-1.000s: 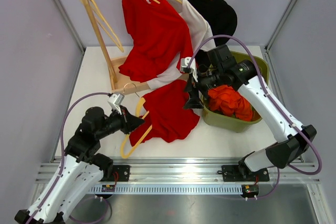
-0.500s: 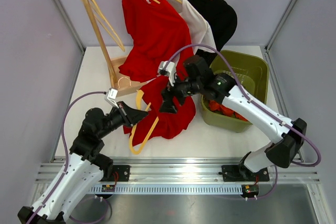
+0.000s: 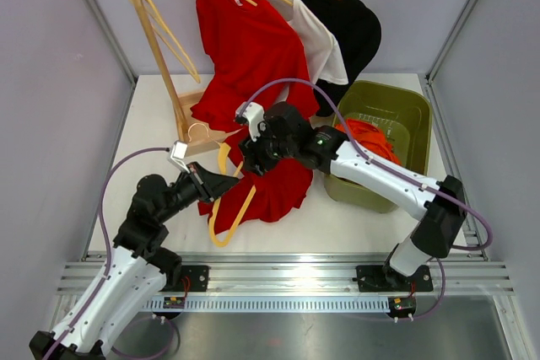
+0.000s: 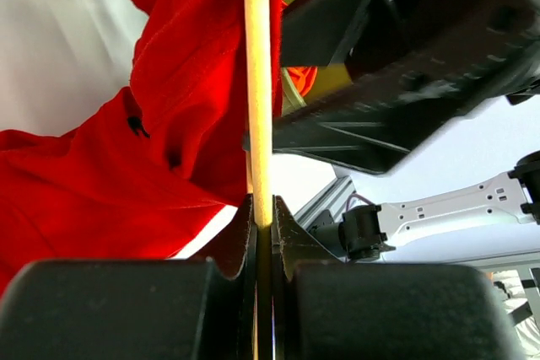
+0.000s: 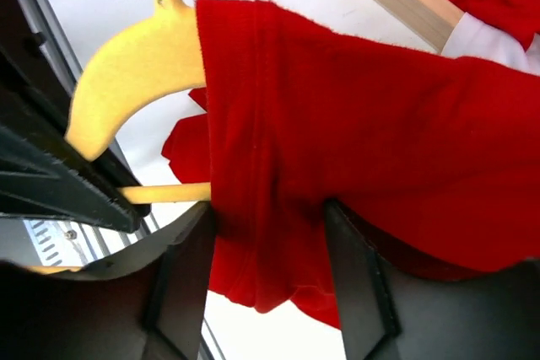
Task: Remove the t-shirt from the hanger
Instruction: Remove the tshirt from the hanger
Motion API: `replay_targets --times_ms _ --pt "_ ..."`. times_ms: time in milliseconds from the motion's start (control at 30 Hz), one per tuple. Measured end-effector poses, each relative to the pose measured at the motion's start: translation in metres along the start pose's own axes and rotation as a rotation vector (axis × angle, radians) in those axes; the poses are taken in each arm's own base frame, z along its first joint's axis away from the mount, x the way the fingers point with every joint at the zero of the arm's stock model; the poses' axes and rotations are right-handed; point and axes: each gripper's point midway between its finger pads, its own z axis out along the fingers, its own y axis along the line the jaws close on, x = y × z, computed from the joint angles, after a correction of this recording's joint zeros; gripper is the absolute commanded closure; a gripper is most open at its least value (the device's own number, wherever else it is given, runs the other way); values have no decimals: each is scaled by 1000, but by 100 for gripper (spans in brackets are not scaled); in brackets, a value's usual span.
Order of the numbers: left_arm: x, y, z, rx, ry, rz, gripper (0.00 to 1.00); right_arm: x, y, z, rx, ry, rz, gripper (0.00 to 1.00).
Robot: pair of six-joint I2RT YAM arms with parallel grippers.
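Note:
A red t-shirt (image 3: 283, 191) hangs on a yellow hanger (image 3: 238, 206) held low over the white table. My left gripper (image 3: 221, 183) is shut on the hanger's thin bar (image 4: 257, 82), with the shirt (image 4: 110, 166) draped to its left. My right gripper (image 3: 251, 158) is open at the shirt's upper left edge beside the hanger's neck. In the right wrist view its two fingers (image 5: 181, 267) stand either side of a hanging fold of the shirt (image 5: 354, 141), right by the hanger's curved shoulder (image 5: 135, 65). The right gripper (image 5: 268, 225) has the cloth between the jaws, with space left on both sides.
A wooden rack (image 3: 160, 48) stands at the back left with red (image 3: 249, 40), white (image 3: 325, 48) and black (image 3: 359, 23) shirts on yellow hangers. A green bin (image 3: 405, 115) at the right holds orange-red clothes (image 3: 371, 137). The right arm (image 4: 405, 65) is close above the left gripper.
My right arm has swung left from the green bin to the shirt on the held hanger. My left gripper has raised and tilted the hanger slightly and still holds it.

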Motion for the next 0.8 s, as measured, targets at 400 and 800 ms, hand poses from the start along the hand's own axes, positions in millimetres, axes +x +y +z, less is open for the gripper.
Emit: replay_targets --times_ms 400,800 --pt "4 13 -2 -46 1 34 100 -3 -14 -1 69 30 -57 100" --pt "7 15 -26 -116 134 358 100 -31 -115 -63 277 -66 -44 100"
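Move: A fold of the red t-shirt lies between the right hand's half-open fingers, about 1 cm ahead of its point and 1 cm below. The hanger's bar, gripped by the left fingers, is roughly 4 cm back and 3 cm left of the right hand, about level; from the left hand the fold is some 5 cm ahead and 3 cm right. The green basket stands about 30 cm right of the right hand, 4 cm ahead, well below. The right fingers close on the red fold and pinch it while the hand dips about 1 cm; keeping the pinch, the hand then draws the cloth forward and right, some 9 cm each way and about 5 cm up, away from the hanger. The left hand keeps gripping the hanger's bar, shifts about 2 cm left, sinks near 3 cm and comes partly back, its fingertips tipping down some 20 degrees. ##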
